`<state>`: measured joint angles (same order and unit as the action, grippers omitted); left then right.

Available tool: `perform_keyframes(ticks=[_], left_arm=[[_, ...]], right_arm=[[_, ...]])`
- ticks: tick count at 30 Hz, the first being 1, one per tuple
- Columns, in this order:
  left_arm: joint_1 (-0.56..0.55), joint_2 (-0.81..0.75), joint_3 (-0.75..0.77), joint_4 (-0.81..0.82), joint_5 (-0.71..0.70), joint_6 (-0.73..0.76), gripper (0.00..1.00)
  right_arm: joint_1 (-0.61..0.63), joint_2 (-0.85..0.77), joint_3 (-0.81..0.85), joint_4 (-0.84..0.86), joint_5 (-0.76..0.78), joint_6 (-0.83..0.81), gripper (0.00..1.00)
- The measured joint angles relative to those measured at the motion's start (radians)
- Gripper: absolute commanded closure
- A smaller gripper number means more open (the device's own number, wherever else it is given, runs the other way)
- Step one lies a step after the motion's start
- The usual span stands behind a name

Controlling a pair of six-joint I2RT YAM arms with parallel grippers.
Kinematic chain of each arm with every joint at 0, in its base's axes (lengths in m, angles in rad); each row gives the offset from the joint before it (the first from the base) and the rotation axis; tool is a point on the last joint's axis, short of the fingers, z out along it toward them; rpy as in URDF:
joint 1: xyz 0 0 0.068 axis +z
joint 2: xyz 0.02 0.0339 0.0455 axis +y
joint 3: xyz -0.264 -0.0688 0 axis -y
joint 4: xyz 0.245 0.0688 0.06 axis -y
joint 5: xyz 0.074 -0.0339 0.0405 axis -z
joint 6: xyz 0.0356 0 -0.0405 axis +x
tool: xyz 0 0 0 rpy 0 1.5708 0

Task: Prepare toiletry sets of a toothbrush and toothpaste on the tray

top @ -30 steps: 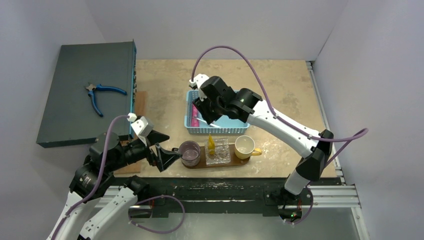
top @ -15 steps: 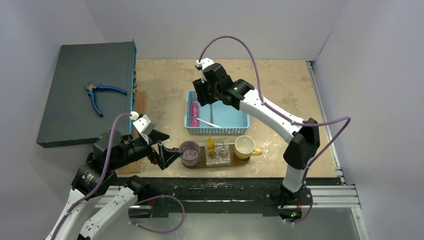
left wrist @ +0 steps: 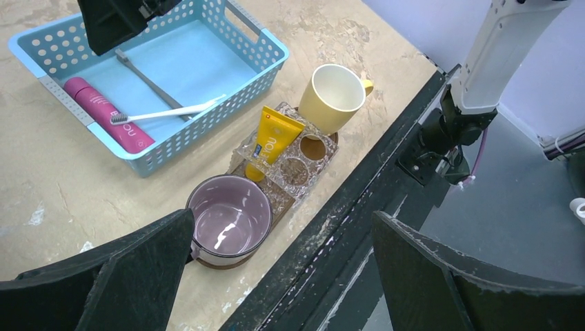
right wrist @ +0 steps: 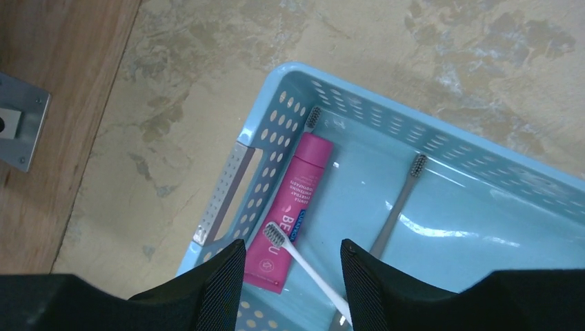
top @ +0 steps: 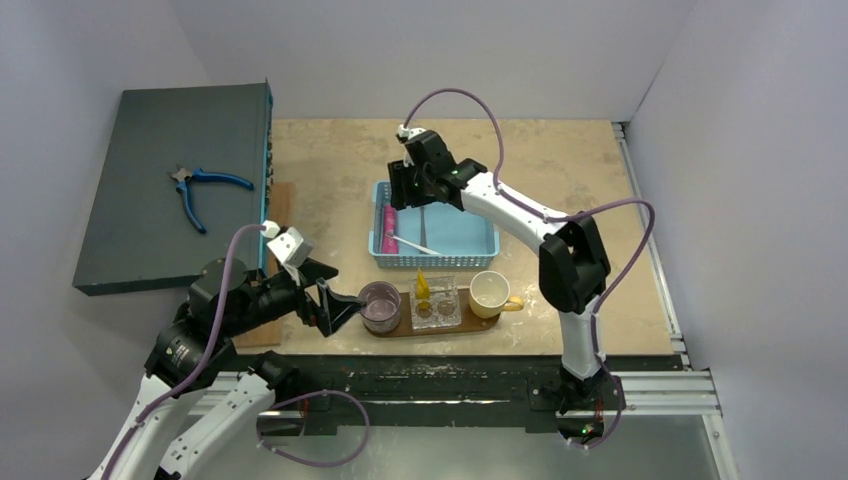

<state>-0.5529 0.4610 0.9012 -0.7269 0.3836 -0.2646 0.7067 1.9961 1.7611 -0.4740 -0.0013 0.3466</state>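
Observation:
The dark wooden tray [top: 395, 333] lies near the front edge. A yellow toothpaste [top: 422, 288] [left wrist: 272, 138] stands on it in a clear holder. The white toothbrush [top: 418, 245] [left wrist: 165, 112] [right wrist: 303, 265] and the pink toothpaste [top: 387, 228] [left wrist: 103, 114] [right wrist: 293, 207] lie in the blue basket [top: 480, 262] [right wrist: 227, 186]. The brush head rests on the pink tube. My right gripper [top: 405, 190] [right wrist: 291, 243] hovers open above them, holding nothing. My left gripper [top: 335, 305] [left wrist: 281, 221] stands wide open and empty beside the purple cup [top: 379, 305] [left wrist: 229, 219].
A grey toothbrush [left wrist: 148, 81] [right wrist: 397, 210] also lies in the basket. A yellow cup [top: 489, 292] [left wrist: 336, 96] and the clear holder [top: 440, 310] share the tray. Blue pliers [top: 200, 190] lie on a dark slab [top: 150, 240] at the left, with a wooden board [top: 280, 205] beside it.
My right gripper has come down over the basket's left end, above the white toothbrush and pink tube. The left arm has hardly moved.

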Motion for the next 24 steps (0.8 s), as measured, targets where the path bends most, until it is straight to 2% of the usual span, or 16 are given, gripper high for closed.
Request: perform_keyframes(ticks=[24], left_arm=[[0.0,0.011,0.0,-0.006,-0.021,0.018,0.0]], right_arm=[[-0.027,0.274,0.08,0.094,-0.114,0.097,0.46]])
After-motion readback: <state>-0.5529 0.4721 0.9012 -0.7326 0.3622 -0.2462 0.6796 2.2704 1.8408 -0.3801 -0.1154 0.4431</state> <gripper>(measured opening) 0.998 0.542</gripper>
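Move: The magenta toothpaste in the basket lies about 13 cm below the right hand, roughly level with it fore and aft and some 3 cm to its left. The white toothbrush's middle is about 3 cm back and 2 cm right of the hand; the grey toothbrush is level with it, some 4 cm right. Both brushes are at much the same depth as the toothpaste. From the left hand, the magenta toothpaste is about 28 cm ahead, 5 cm right and 25 cm below. Without touching anything yet, the right hand sinks about 10 cm towards the magenta toothpaste at the basket's left side, slanting some 3 cm left and a little forward and slowing near the end. The wrist tips the fingers about 10 degrees further down; they stay about half open, one to each side of the tube's line. ##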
